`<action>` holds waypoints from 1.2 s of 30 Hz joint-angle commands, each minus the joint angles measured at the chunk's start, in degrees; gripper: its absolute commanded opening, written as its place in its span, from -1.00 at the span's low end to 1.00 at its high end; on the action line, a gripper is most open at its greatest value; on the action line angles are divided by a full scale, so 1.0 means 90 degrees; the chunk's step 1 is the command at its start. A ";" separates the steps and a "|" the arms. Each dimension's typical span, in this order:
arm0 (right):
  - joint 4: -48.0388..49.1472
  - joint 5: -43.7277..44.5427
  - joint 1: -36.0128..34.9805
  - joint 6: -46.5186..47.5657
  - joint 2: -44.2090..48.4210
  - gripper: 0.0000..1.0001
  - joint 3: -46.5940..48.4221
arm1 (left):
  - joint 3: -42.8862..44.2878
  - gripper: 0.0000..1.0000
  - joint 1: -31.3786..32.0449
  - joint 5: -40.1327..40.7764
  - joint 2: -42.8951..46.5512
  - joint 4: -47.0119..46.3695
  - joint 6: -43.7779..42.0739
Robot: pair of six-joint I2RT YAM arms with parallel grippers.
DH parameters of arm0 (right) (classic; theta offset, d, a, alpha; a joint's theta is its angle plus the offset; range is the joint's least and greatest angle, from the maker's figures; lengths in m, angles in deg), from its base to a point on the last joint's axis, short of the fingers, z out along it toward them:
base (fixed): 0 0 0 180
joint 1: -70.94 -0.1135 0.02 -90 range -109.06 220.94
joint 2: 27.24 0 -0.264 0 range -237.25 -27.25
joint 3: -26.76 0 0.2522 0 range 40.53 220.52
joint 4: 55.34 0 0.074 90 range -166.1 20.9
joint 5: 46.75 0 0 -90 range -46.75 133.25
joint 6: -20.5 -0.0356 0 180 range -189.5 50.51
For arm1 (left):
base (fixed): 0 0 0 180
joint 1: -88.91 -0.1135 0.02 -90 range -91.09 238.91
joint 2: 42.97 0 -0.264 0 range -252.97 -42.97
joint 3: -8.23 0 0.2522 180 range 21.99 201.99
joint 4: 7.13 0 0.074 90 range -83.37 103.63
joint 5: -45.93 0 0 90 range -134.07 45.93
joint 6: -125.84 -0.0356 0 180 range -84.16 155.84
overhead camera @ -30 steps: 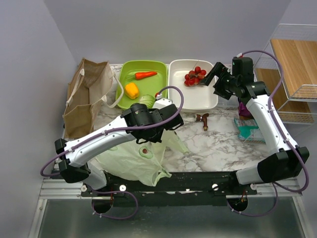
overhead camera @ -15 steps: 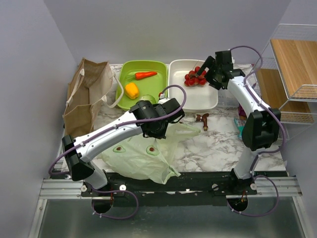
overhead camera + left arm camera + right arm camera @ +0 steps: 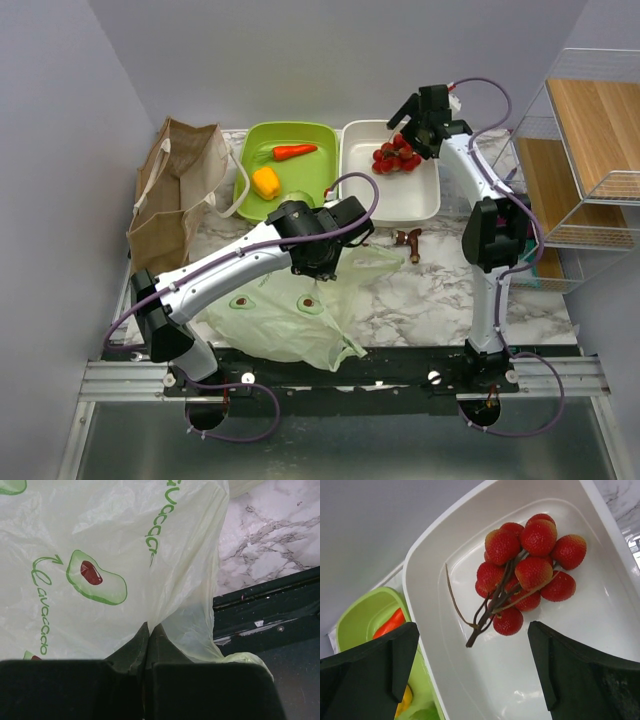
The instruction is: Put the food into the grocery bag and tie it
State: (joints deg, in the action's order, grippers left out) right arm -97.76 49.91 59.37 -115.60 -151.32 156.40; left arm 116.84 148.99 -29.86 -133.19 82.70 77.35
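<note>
The pale-green grocery bag (image 3: 285,322) with avocado prints lies crumpled on the marble near the arm bases. My left gripper (image 3: 340,258) is shut on a fold of the bag (image 3: 100,535), its fingertips (image 3: 150,630) pressed together on the film. The red lychee cluster (image 3: 397,157) lies in the white tray (image 3: 420,205). My right gripper (image 3: 408,128) hangs open above it; in the right wrist view the cluster (image 3: 530,575) sits just ahead of the gripper (image 3: 472,630). The yellow pepper (image 3: 265,182) lies in the green tray (image 3: 300,132). The cabbage (image 3: 292,199) is partly hidden by my left arm.
An orange carrot (image 3: 294,152) lies in the green tray. A brown burlap bag (image 3: 175,195) stands at the left. A small brown object (image 3: 408,241) lies on the marble. A wire rack with wooden shelves (image 3: 590,150) stands at the right. The black rail (image 3: 400,365) runs along the near edge.
My right arm has swung left and away from me, from beside the white tray to over the lychee cluster. My left gripper has drawn the bag's fold a little to the right.
</note>
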 commanded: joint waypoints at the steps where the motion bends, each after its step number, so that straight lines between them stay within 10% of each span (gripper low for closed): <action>1: -0.0863 0.0680 -0.0204 -0.0019 -0.0697 1.00 0.1125 | -0.0028 -1.00 -0.0165 -0.0085 0.0071 -0.0072 -0.0340; 10: -0.1327 0.1128 -0.0388 -0.0260 -0.1351 0.88 0.1635 | -0.0063 -1.00 -0.0458 -0.0259 0.0089 -0.0196 -0.0766; 36: -0.1073 0.0995 -0.0394 0.0066 -0.1697 -0.60 0.1666 | -0.0322 -1.00 -0.0698 -0.0544 0.0108 -0.0406 -0.1068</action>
State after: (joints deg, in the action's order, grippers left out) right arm -107.95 57.89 55.65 -116.28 -166.64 169.91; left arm 113.93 143.13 -33.66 -133.19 79.73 68.28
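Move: My right hand, empty and wide open, hangs over the white tray. The red fruit bunch's middle is about 4 cm ahead, 1 cm left and 10 cm below it; its stem end is nearer me. The carrot lies some 25 cm left of the bunch and level with it, the cabbage about 13 cm nearer me than the carrot. From my bag-holding left hand the bunch is roughly 45 cm ahead, 18 cm right and 13 cm lower. I ease my right hand a touch farther forward, then sink it about 9 cm into the white tray with a slight drift left, tipping the fingers some 10 degrees steeper and closing them from wide open to roughly a quarter, one on each side of the fruit stem. Meanwhile my left hand keeps its pinch on the grocery bag and shifts it about 2 cm forward and a little left, then lowers slightly. ##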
